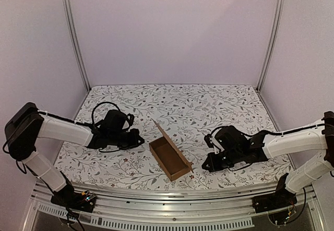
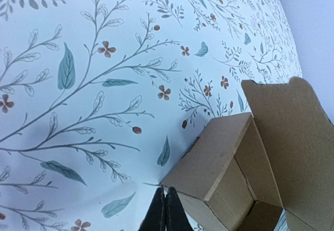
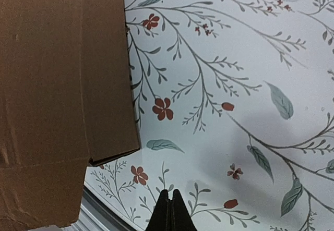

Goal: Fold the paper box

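The paper box point(image 1: 170, 159) is a plain brown cardboard tray standing open near the table's front middle, its lid flap point(image 1: 168, 138) raised along the far long side. In the left wrist view the box point(image 2: 224, 160) fills the lower right, with the flap point(image 2: 289, 132) above it. My left gripper point(image 2: 166, 192) is shut and empty, its tips just left of the box's near corner. It sits left of the box in the top view point(image 1: 140, 138). My right gripper point(image 3: 169, 194) is shut and empty, over the cloth to the right of the box point(image 3: 62, 85), apart from it point(image 1: 205, 166).
A floral tablecloth point(image 1: 209, 111) covers the table. The metal front rail point(image 1: 172, 202) runs just below the box, and its edge shows in the right wrist view point(image 3: 99, 210). White walls and metal posts point(image 1: 73, 33) close in the back and sides.
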{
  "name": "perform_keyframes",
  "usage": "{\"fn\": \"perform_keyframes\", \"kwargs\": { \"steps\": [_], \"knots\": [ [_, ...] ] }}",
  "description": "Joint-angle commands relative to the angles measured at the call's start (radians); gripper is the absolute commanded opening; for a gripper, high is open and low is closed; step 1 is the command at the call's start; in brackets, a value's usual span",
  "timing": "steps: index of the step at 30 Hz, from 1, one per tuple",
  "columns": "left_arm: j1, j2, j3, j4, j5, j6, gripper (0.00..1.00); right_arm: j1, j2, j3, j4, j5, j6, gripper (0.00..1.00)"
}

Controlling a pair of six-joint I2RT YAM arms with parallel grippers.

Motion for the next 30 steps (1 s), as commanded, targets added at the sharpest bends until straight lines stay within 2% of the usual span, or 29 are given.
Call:
{"fn": "perform_keyframes", "kwargs": {
  "steps": [1,9,19,30],
  "knots": [
    [0.034,0.093,0.054,0.078,0.064,0.025,0.0,0.046,-0.021,-0.062,0.064,-0.043,0.098,0.0],
    [0.046,0.259,0.122,0.159,0.177,0.014,0.0,0.074,0.053,-0.085,0.238,-0.114,0.179,0.0],
    [0.046,0.327,0.088,0.249,0.266,0.008,0.0,0.086,0.218,-0.082,0.446,-0.178,0.267,0.0],
    [0.046,0.304,0.012,0.265,0.286,0.016,0.0,0.093,0.252,-0.099,0.466,-0.094,0.305,0.0]
  ]
}}
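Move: The open paper box's middle lies about 12 cm right of the left hand, 6 cm back and some 4 cm below; its far-left corner is only 3 cm to that hand's right. The upright lid is about 14 cm right and 4 cm back of the left hand, slightly higher. From the right hand, the box's middle is some 13 cm left and 6 cm ahead, its near-right corner 5 cm left and 1 cm ahead, the lid 11 cm left and 7 cm ahead. The box gets bracketed from both ends by shut fingers. The left hand edges forward, then sinks about 5 cm and moves right some 4 cm to the far-left corner, easing back and coming up against the cardboard. The right draws back 3 cm first, then goes left and down around the near-right corner to the near end, its fingertips swinging left and back nearly 20 degrees. ##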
